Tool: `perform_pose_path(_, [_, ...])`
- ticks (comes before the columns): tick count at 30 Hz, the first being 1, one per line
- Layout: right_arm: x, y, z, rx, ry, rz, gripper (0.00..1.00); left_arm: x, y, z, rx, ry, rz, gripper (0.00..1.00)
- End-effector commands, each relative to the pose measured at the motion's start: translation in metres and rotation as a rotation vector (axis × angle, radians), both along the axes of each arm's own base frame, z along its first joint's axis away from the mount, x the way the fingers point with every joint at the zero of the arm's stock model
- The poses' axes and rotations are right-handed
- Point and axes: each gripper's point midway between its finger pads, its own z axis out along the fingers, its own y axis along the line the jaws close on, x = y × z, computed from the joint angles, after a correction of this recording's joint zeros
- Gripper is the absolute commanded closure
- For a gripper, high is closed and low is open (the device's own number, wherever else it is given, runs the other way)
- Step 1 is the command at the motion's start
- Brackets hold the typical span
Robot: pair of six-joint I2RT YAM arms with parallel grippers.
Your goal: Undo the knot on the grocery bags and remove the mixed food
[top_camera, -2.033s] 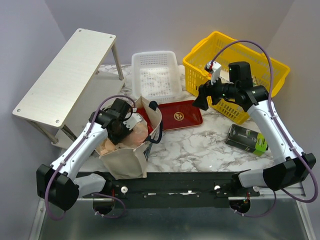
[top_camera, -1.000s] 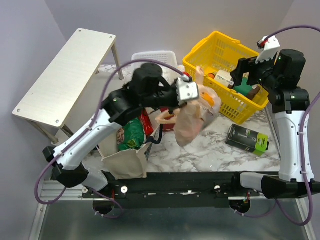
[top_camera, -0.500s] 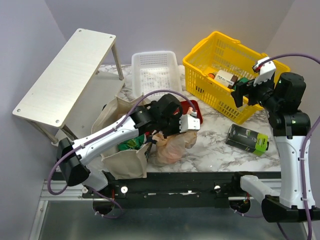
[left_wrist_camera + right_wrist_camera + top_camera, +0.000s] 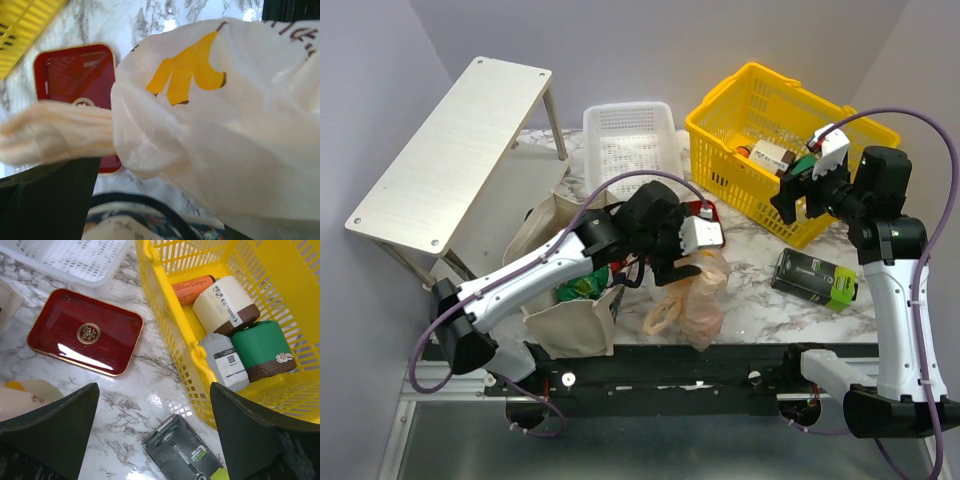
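The peach-cream plastic bag point(image 4: 692, 305) is in the air at my left gripper, over the marble near the front edge, just right of the beige canvas tote point(image 4: 565, 320). A green snack bag point(image 4: 582, 287) shows inside the tote. My left gripper point(image 4: 688, 248) hangs just above the bag's top, jaws apart. In the left wrist view the bag point(image 4: 225, 140) fills the frame, and its bunched top, the knot point(image 4: 55, 132), stretches left above my left finger point(image 4: 50, 200). What is in the bag is hidden. My right gripper point(image 4: 798, 192) hovers open by the yellow basket point(image 4: 760, 110) with nothing between its fingers point(image 4: 50, 435).
A red tray point(image 4: 85, 332) lies behind the bag. The black-and-green box point(image 4: 812, 278) sits at the right. The yellow basket holds several boxes point(image 4: 225, 305). A white basket point(image 4: 630, 145) stands at the back, a white shelf rack point(image 4: 450, 150) on the left.
My left arm carried the plastic bag out of the tote and over the marble, and its jaws opened. The right arm shifted right, still open.
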Motion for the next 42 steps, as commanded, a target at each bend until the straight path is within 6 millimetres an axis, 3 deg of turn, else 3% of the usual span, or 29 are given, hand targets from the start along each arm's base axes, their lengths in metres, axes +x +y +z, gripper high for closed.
perform_pose_path(1, [-0.004,0.009,-0.021,0.02,0.068,0.06,0.0,0.0,0.016,0.032,-0.107,-0.06,0.053,0.02])
perform_pose_path(6, [-0.004,0.018,-0.024,0.063,0.093,0.089,0.01,-0.002,-0.014,0.029,-0.123,0.017,-0.028,0.02])
perform_pose_path(8, [-0.004,0.018,-0.024,0.066,0.094,0.084,0.01,-0.003,-0.033,0.013,-0.111,0.079,-0.062,0.02])
perform_pose_path(9, [-0.005,0.015,-0.024,0.061,0.093,0.071,0.01,0.0,-0.044,0.018,-0.129,0.077,-0.069,0.02])
perform_pose_path(10, [-0.005,0.013,-0.025,0.053,0.093,0.063,0.01,0.005,-0.056,-0.003,-0.091,0.106,-0.071,0.02])
perform_pose_path(14, [-0.012,0.003,-0.027,0.004,0.076,0.025,0.0,0.027,-0.09,-0.016,-0.092,0.076,-0.02,0.02])
perform_pose_path(18, [-0.02,-0.01,-0.027,-0.061,0.043,-0.017,0.0,0.071,-0.103,0.017,-0.156,-0.072,0.134,0.02])
perform_pose_path(20, [-0.024,-0.012,-0.033,-0.084,0.043,-0.017,0.0,0.082,-0.102,0.048,-0.211,-0.132,0.177,0.02])
perform_pose_path(23, [-0.03,-0.011,-0.044,-0.097,0.055,0.001,0.0,0.076,-0.09,0.082,-0.277,-0.161,0.178,0.02])
perform_pose_path(26, [-0.034,-0.007,-0.061,-0.105,0.085,0.041,0.0,0.054,-0.066,0.082,-0.297,-0.137,0.123,0.02])
perform_pose_path(27, [-0.037,-0.004,-0.065,-0.101,0.094,0.067,0.0,0.045,-0.059,0.074,-0.279,-0.116,0.108,0.02])
perform_pose_path(28, [-0.039,-0.002,-0.07,-0.121,0.096,0.097,0.0,0.034,-0.048,0.048,-0.224,-0.073,0.089,0.02])
perform_pose_path(29, [-0.043,0.002,-0.081,-0.123,0.12,0.133,0.0,0.018,-0.04,0.048,-0.221,-0.06,0.027,0.02])
perform_pose_path(31, [-0.055,0.013,-0.095,-0.159,0.136,0.27,0.0,-0.006,-0.015,0.009,-0.126,0.004,-0.021,0.02])
perform_pose_path(33, [-0.066,0.02,-0.116,-0.172,0.174,0.36,0.0,-0.011,-0.003,-0.016,-0.091,0.004,-0.03,0.02])
perform_pose_path(34, [-0.066,0.019,-0.124,-0.194,0.177,0.383,0.0,-0.014,0.008,-0.043,-0.041,0.021,-0.012,0.02])
perform_pose_path(35, [-0.066,0.018,-0.132,-0.204,0.188,0.394,0.0,-0.015,0.011,-0.053,-0.025,0.023,-0.012,0.02])
perform_pose_path(38, [-0.068,0.014,-0.164,-0.253,0.258,0.447,0.0,-0.015,0.003,-0.074,-0.013,0.055,-0.03,0.02])
perform_pose_path(42, [-0.065,0.005,-0.198,-0.3,0.335,0.457,0.0,-0.006,-0.03,-0.075,-0.087,0.082,-0.059,0.02])
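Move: The peach plastic bag sits just beneath the open left hand, about 4 cm to its right and 14 cm below; from the right hand it lies some 9 cm back, 17 cm left and 24 cm down. The red tray is roughly 20 cm ahead and 4 cm left of the left hand, on the table. The dark box lies about 10 cm right of the right hand, 1 cm back and 29 cm below; the yellow basket's middle is 22 cm ahead, 8 cm right. The peach bag is nudged rightward by the still-open left hand, which rises slightly, swings about 10 cm right and low, curves forward and up, then comes back left and drops beside the bag, ending some 9 cm lower. The right hand, open, dips, then draws back and sinks about 17 cm over the bag, tipping its fingers down and turning counter-clockwise. ##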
